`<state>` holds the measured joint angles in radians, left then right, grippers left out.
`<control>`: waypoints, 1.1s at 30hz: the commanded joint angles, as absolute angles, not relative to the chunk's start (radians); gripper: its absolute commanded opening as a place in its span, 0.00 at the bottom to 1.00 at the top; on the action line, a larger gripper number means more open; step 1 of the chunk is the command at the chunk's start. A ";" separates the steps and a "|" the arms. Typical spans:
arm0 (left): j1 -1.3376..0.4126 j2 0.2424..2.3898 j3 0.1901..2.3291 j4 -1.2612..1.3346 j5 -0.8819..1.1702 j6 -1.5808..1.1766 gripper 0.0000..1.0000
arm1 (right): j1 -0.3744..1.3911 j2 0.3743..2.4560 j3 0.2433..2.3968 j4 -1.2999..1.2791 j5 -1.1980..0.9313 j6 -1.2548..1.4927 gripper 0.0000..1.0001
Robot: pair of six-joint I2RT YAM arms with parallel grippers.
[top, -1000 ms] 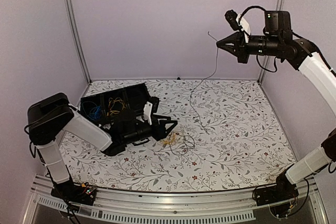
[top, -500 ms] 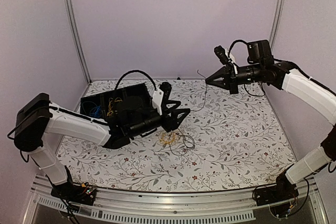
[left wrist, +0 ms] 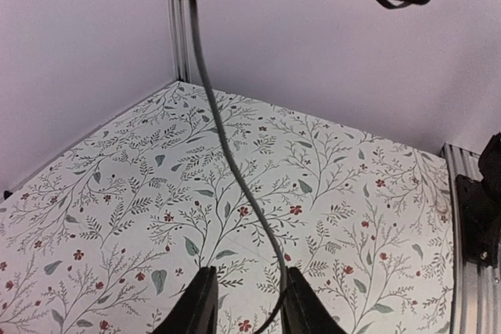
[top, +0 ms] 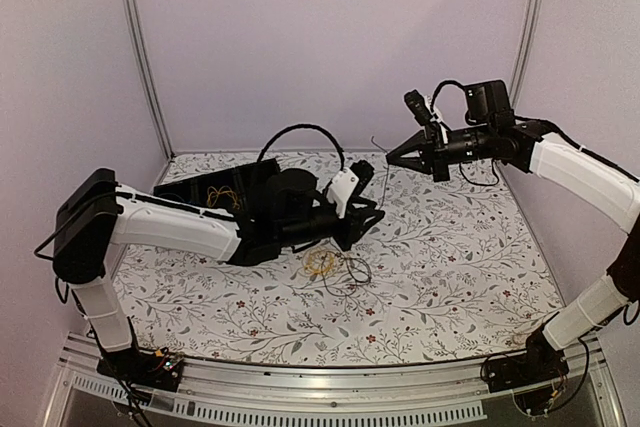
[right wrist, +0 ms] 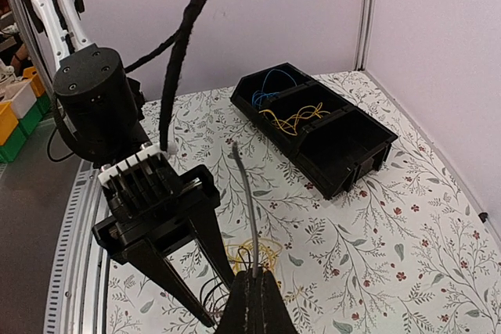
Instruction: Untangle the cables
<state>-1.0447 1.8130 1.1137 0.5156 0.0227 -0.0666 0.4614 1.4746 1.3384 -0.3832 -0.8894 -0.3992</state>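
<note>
My right gripper (top: pixel 389 160) hangs above the back middle of the table, shut on a thin grey cable (right wrist: pixel 249 209) whose short end sticks out past its tips (right wrist: pixel 254 275). From there the grey cable (left wrist: pixel 227 146) drops between the fingers of my left gripper (left wrist: pixel 246 283). Those jaws stand apart, and the cable rests against the inner face of the right finger (left wrist: pixel 304 303). On the table below lie a yellow coil (top: pixel 320 263) and a black coil (top: pixel 352 270), overlapping. My left gripper (top: pixel 365 222) hovers well above the table.
A black divided bin (top: pixel 196 190) stands at the back left and holds a blue cable (right wrist: pixel 270 84) and a yellow cable (right wrist: pixel 293 119) in separate compartments. Aluminium frame posts (top: pixel 140 47) rise at the back corners. A rail (top: pixel 330 402) runs along the near edge.
My right gripper came down and left with the grey cable. My left arm swung up and right from beside the bin, and its jaws now straddle the hanging cable and have narrowed.
</note>
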 commanded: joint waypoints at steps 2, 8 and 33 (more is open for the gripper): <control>-1.055 1.817 1.122 0.509 0.053 -0.054 0.15 | 0.457 1.459 1.320 -0.360 -0.905 -0.387 0.00; -1.032 1.778 1.147 0.511 0.070 -0.059 0.00 | 0.457 1.455 1.303 -0.356 -0.844 -0.399 0.09; -0.554 1.565 1.419 0.219 0.039 -0.077 0.00 | 0.304 1.510 1.127 -0.293 -0.718 -0.498 0.65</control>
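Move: The grey cable hangs from the right hand's shut fingers and passes right between the left hand's part-open fingertips, about 10 cm below, 3 cm left and 3 cm back of the right hand. From the left hand, the black box's empty right compartment is some 28 cm ahead, 28 cm left and 18 cm down. The yellow cable lies about 12 cm left and 2 cm ahead, the dark cable 5 cm left and 2 cm ahead, both some 21 cm below. Holding still at first, the left hand finishes closing and pinches the hanging grey cable; the right fingers then open wide, let go, and back off about 12 cm down, right and forward. Up, left and forward goes the left hand next, gathering speed, about 30 cm in all, lifting the cable towards the space over the box and turning some 20 degrees counter-clockwise. ##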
